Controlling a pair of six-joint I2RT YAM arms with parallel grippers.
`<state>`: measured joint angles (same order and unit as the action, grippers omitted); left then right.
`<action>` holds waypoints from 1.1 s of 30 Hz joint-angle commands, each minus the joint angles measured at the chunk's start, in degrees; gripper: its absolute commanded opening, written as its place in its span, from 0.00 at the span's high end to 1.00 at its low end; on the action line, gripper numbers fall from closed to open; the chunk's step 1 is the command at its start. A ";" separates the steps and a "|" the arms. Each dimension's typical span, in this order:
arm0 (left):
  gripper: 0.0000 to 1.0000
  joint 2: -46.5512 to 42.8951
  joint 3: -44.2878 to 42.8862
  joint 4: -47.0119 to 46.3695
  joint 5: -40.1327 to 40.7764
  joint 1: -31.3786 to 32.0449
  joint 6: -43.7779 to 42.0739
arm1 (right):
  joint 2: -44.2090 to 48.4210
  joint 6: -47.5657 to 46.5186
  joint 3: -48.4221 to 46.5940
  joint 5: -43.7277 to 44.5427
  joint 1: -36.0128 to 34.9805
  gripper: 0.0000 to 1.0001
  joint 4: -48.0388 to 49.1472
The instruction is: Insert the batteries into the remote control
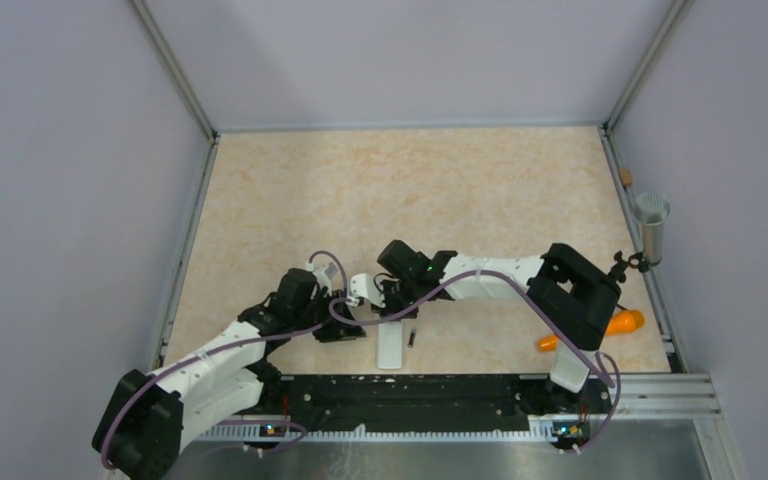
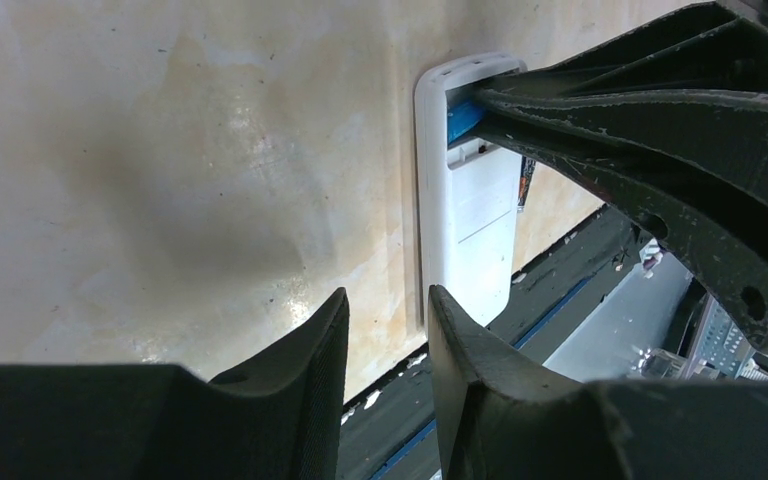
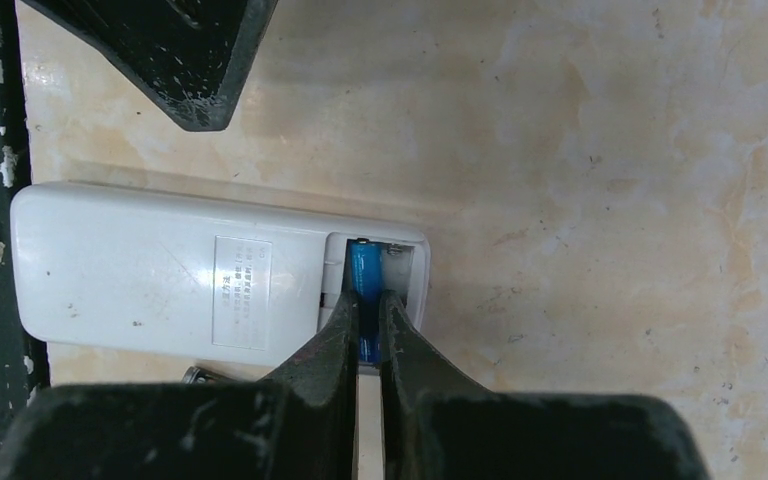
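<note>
The white remote control [image 1: 391, 345] lies back up near the table's front edge, its battery bay open at the far end. A blue battery [image 3: 364, 275] sits in that bay [image 2: 463, 118]. My right gripper [image 3: 370, 300] is shut, its tips resting on top of the blue battery with only a sliver of gap between them. The dark battery [image 1: 412, 338] lies on the table against the remote's right side [image 3: 195, 375]. My left gripper [image 2: 388, 300] hovers open and empty just left of the remote [image 2: 465, 230], nothing between its fingers.
An orange tapered object [image 1: 600, 330] lies at the right by the right arm's elbow. A silver cylinder [image 1: 650, 228] stands at the right wall. The black mounting rail [image 1: 410, 390] runs just in front of the remote's near end.
</note>
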<state>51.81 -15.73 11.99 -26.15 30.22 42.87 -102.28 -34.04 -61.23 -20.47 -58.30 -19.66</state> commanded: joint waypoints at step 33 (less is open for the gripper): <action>0.61 2.31 -1.84 -12.43 -14.17 -2.00 4.31 | 20.93 11.19 10.35 -1.90 -1.27 1.00 6.55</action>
<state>53.71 -15.75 6.96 -33.89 29.21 44.86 -85.32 -26.30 -52.75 -19.84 -58.43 -18.24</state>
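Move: The right fingers already pinch the blue battery inside the remote's open compartment, with its middle about 1 cm left of and 1 cm below the hand point. The remote's middle is roughly 4 cm back, 1 cm left and 1 cm below. The loose battery lies about 4 cm back, 3 cm right and 2 cm lower, beside the remote. From the left hand, the blue battery is some 3 cm ahead, 7 cm right and 3 cm below. Still pinching the blue battery, the right hand draws it up out of the remote's compartment, climbing about 4 cm almost straight. It then drifts back and right by some 2 cm each as it rises to about 6 cm, the wrist tilting roughly 10 degrees. The left hand, empty, waits before easing about 2 cm up and right near the end. ##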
